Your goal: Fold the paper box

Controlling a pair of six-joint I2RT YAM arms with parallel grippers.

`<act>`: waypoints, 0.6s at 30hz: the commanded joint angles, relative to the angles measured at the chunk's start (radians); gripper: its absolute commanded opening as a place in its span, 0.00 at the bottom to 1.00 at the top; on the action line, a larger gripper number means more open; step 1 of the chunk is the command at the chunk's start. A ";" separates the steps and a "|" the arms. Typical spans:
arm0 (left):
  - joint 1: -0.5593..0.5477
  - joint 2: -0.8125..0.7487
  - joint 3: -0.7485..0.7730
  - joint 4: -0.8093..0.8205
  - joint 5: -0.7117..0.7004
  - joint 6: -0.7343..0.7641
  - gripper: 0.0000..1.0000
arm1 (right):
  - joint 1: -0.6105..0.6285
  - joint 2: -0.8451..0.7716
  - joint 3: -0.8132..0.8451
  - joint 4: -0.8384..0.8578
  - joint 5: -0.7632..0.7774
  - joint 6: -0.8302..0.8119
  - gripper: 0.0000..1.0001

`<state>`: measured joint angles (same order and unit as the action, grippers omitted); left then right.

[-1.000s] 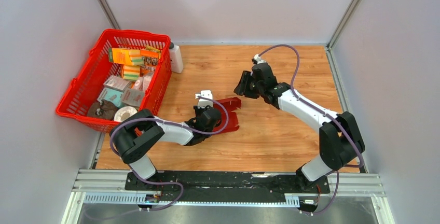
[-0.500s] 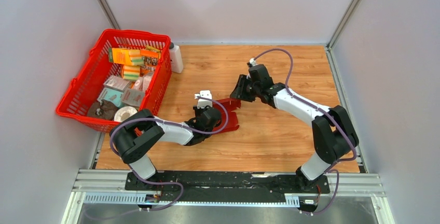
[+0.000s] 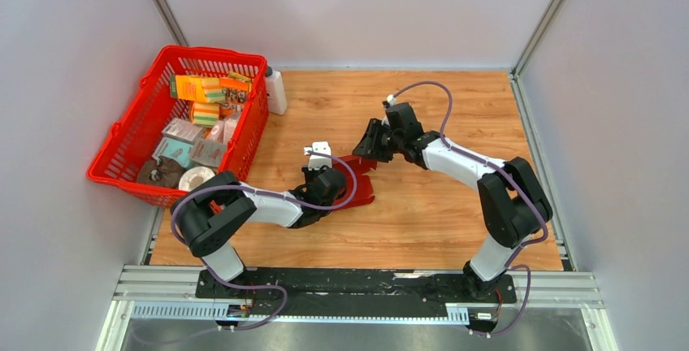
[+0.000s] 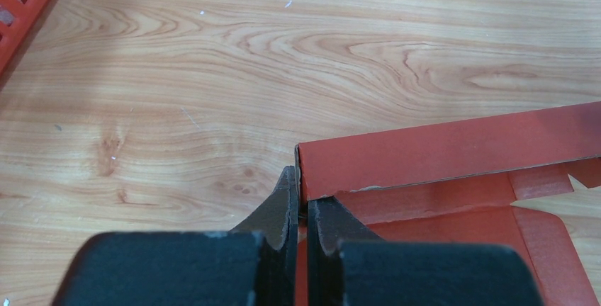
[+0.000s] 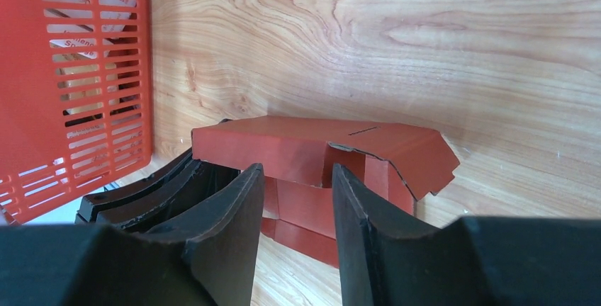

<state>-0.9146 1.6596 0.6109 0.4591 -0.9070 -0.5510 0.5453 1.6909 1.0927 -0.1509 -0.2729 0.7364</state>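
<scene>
The paper box (image 3: pixel 359 182) is dark red cardboard, partly folded, lying mid-table with one wall raised. My left gripper (image 3: pixel 328 179) is shut on it. In the left wrist view the gripper (image 4: pixel 303 194) pinches the end of the upright wall of the box (image 4: pixel 453 149). My right gripper (image 3: pixel 368 143) sits at the box's far side. In the right wrist view it (image 5: pixel 298 173) is open, nothing between its fingers, and the box (image 5: pixel 312 143) with a bent top flap stands just beyond the fingertips.
A big red mesh basket (image 3: pixel 122 144) full of printed packages stands at the left, also seen in the right wrist view (image 5: pixel 71 72). A white bottle (image 3: pixel 275 91) stands by its far corner. Walls close in the table on three sides.
My right arm has swung left and down toward the box, its gripper now right at the far flap. The left arm and its grip have not moved.
</scene>
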 commanded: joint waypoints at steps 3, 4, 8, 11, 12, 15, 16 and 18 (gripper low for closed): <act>0.005 -0.030 0.006 -0.039 0.003 -0.001 0.00 | -0.015 0.015 -0.023 0.096 -0.063 0.053 0.40; 0.005 -0.031 0.006 -0.039 0.003 -0.003 0.00 | -0.019 0.018 -0.030 0.118 -0.071 0.073 0.39; 0.005 -0.031 0.001 -0.039 0.005 -0.015 0.00 | -0.041 0.026 -0.089 0.235 -0.124 0.161 0.30; 0.005 -0.032 -0.002 -0.039 0.003 -0.024 0.00 | -0.056 0.045 -0.111 0.301 -0.176 0.217 0.27; 0.005 -0.032 -0.005 -0.036 0.003 -0.029 0.00 | -0.059 0.050 -0.122 0.322 -0.202 0.236 0.26; 0.005 -0.024 -0.002 -0.027 0.006 -0.023 0.00 | -0.068 0.065 -0.154 0.411 -0.236 0.280 0.19; 0.005 -0.023 0.000 -0.027 0.008 -0.021 0.00 | -0.074 0.069 -0.158 0.457 -0.248 0.293 0.11; 0.005 -0.023 -0.003 -0.025 0.010 -0.030 0.00 | -0.080 0.079 -0.174 0.505 -0.288 0.322 0.02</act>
<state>-0.9138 1.6512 0.6106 0.4389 -0.9081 -0.5648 0.4725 1.7515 0.9436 0.1719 -0.4629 0.9688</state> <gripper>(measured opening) 0.031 0.092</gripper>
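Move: The right hand's half-open fingers are just short of the right-hand corner of the box's raised wall, which is about 1 cm ahead and some 2 cm below. From that hand, the loose end flap is about 4 cm right and 2 cm back, and the flat lower panel about 8 cm back and 8 cm down. The left hand already pinches the wall's left end; the corner is about 9 cm to its right and 1 cm farther out. The right fingers close from nearly half open to almost shut and pinch the right corner of the raised wall, after the hand sinks about 1.5 cm onto it with hardly any sideways travel. As it goes down, the wrist rolls some 15 degrees, left side rising. The left hand stays in place and keeps its pinch on the wall's left end. ##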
